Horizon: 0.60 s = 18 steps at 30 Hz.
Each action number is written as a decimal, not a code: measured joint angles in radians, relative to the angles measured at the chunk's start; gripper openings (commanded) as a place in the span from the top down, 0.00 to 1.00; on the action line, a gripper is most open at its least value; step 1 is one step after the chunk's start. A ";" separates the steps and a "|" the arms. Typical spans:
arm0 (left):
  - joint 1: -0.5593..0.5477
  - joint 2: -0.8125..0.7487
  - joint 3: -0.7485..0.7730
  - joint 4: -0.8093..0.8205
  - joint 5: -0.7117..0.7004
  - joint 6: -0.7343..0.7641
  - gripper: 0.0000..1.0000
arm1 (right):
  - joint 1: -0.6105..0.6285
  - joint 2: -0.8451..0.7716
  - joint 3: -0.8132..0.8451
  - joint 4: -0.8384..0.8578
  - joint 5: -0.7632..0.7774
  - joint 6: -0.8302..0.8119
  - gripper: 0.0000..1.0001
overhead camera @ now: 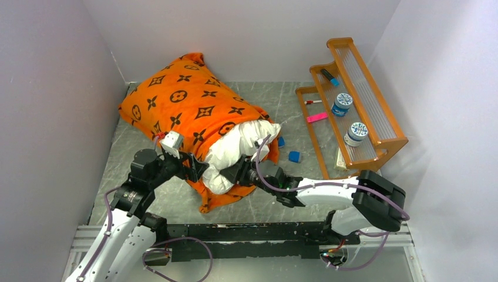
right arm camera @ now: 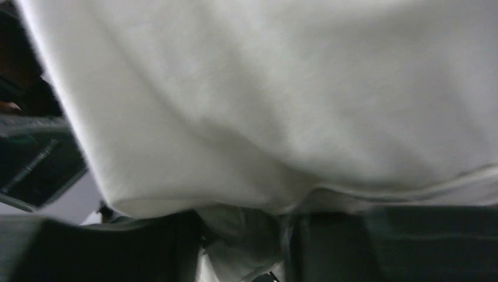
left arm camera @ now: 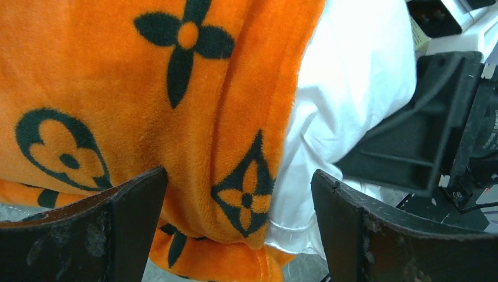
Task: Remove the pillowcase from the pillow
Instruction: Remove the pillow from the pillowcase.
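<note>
The orange pillowcase [overhead camera: 182, 100] with dark monogram motifs covers most of the white pillow [overhead camera: 241, 144], whose near end bulges out of the case's open end. My left gripper [overhead camera: 199, 167] is open at that end, its fingers on either side of the pillowcase's hem [left arm camera: 235, 194] with white pillow [left arm camera: 346, 88] beside it. My right gripper [overhead camera: 238, 175] presses in from the right against the bared pillow end. In the right wrist view the pillow [right arm camera: 264, 88] fills the frame, and a fold of its white fabric is bunched between the fingers of the right gripper [right arm camera: 244, 235].
An orange tiered rack [overhead camera: 376, 111] stands at the right, holding two blue-lidded jars [overhead camera: 342, 104], a marker [overhead camera: 329, 76] and a pink item [overhead camera: 317, 117]. Two blue cubes [overhead camera: 294, 156] lie on the table near the pillow. White walls close in the left, back and right.
</note>
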 measured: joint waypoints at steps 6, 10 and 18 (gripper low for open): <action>0.000 -0.007 -0.010 0.004 0.001 -0.001 0.04 | -0.048 -0.047 0.000 -0.024 -0.053 -0.056 1.00; 0.001 -0.005 -0.011 0.015 0.016 -0.005 0.03 | -0.068 -0.135 0.000 -0.082 -0.036 -0.122 1.00; 0.004 0.008 -0.038 0.064 0.079 -0.050 0.04 | -0.146 -0.215 0.000 -0.151 -0.035 -0.196 1.00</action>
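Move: A loose fold at the near-left end of the bare white pillow lies between the right gripper's half-closed fingers, hardly 1 cm ahead and 1 cm to its left. The pillowcase's near flap hangs about 10 cm back and 1 cm left, some 12 cm lower; the nearer-right blue block sits 25 cm right, 4 cm ahead and 13 cm below. From the left gripper that fold is about 8 cm right, level fore and aft, perhaps 4 cm lower. Finish shutting the right gripper on the white pillow fold, pinching it, then keep the grip and haul it to the right, up and forward, about 5 cm right and 4 cm each of the others, away from the left gripper, letting the fingers tip up some 10 degrees. Let the left gripper stay wide open beside the pillowcase, drifting barely a centimetre right. ##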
